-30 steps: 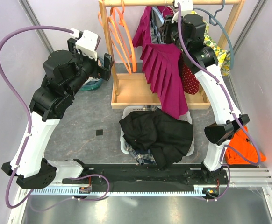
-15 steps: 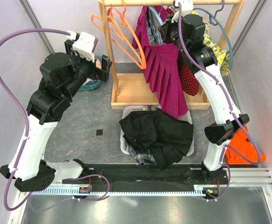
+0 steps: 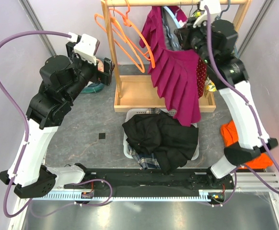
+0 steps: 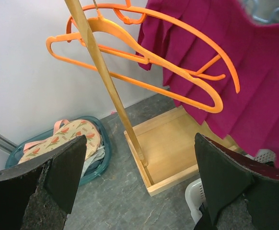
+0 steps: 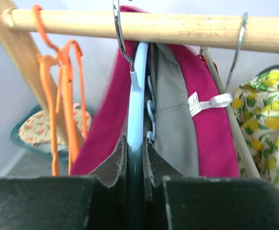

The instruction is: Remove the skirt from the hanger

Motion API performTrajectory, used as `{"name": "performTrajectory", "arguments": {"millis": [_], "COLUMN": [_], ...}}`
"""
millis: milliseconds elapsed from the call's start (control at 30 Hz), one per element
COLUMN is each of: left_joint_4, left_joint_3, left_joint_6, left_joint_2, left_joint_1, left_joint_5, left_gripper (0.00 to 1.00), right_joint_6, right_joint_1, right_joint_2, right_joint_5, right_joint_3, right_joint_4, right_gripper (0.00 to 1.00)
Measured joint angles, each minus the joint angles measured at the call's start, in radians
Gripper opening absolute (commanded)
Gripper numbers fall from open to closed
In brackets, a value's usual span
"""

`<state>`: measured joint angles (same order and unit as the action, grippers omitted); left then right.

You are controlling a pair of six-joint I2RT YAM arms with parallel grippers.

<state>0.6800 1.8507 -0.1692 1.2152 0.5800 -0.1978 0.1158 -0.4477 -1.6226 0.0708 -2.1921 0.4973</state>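
A magenta pleated skirt (image 3: 178, 79) hangs on a pale blue hanger (image 5: 137, 91) whose metal hook is over the wooden rail (image 5: 144, 26). It also shows in the left wrist view (image 4: 235, 72) and the right wrist view (image 5: 204, 124). My right gripper (image 5: 135, 146) is shut on the blue hanger just below its hook; in the top view it (image 3: 190, 36) is up at the rail. My left gripper (image 3: 107, 71) is open and empty, left of the rack's post (image 4: 106, 81), facing the orange hangers (image 4: 149, 60).
A wooden rack base (image 3: 134, 93) sits behind a white basket (image 3: 130, 143) full of dark clothes (image 3: 161, 139). A teal basket with slippers (image 4: 67, 143) is at the far left. A lemon-print garment (image 5: 266, 120) hangs right. Orange cloth (image 3: 238, 139) lies at the right.
My right arm has shifted right and up along the rail, carrying the hanger and skirt to the right. The orange hangers have swung. My left arm has barely moved.
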Motion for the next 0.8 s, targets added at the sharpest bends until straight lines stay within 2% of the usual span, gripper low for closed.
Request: {"name": "performTrajectory", "arguments": {"millis": [167, 467, 500, 533, 567, 633, 800], "left_joint_4": [0.033, 0.092, 0.092, 0.091, 0.09, 0.089, 0.082], "left_joint_3": [0.019, 0.208, 0.222, 0.228, 0.234, 0.242, 0.292], "left_joint_6": [0.02, 0.096, 0.104, 0.108, 0.114, 0.122, 0.157], "left_joint_2": [0.001, 0.029, 0.038, 0.043, 0.05, 0.073, 0.2], "left_joint_1": [0.0, 0.0, -0.002, -0.003, -0.006, -0.015, -0.023], "left_joint_5": [0.079, 0.369, 0.412, 0.438, 0.478, 0.586, 0.902], "left_gripper": [1.0, 0.99, 0.93, 0.77, 0.73, 0.7, 0.71], "right_joint_6": [0.012, 0.066, 0.077, 0.084, 0.092, 0.101, 0.122], "right_joint_1": [0.001, 0.0, 0.0, 0.0, 0.0, 0.0, -0.002], "right_joint_2": [0.164, 0.532, 0.57, 0.587, 0.608, 0.636, 0.649], "right_joint_5": [-0.059, -0.248, -0.274, -0.29, -0.311, -0.353, -0.441], "right_joint_3": [0.1, 0.269, 0.273, 0.274, 0.273, 0.266, 0.284], "right_joint_4": [0.091, 0.327, 0.353, 0.367, 0.381, 0.402, 0.41], "right_gripper": [0.0, 0.0, 0.0, 0.0, 0.0, 0.0, 0.0]}}
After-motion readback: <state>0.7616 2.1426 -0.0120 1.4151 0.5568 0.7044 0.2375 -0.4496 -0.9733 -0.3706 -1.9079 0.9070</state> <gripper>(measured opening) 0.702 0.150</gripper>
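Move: The right hand, up near the rail, holds the blue hanger with the magenta skirt; the basket it is brought over lies about 17 cm back, 4 cm left and 50 cm below. From this hand the red dotted skirt hangs 15 cm ahead, 8 cm right, 10 cm lower; the orange hangers 10 cm ahead, 20 cm left, level. The magenta skirt's middle is some 20 cm ahead of the open left hand, 24 cm right, 10 cm lower. The right hand keeps its grip on the blue hanger and pulls it with the magenta skirt quickly straight back, about 26 cm away from the rail, swinging counter-clockwise some 25 degrees so the hanger's free end turns leftward. The left hand comes right and back towards the skirt's waistband, rising then dipping, swings about 50 degrees clockwise to face it, and narrows its fingers partway without closing. ##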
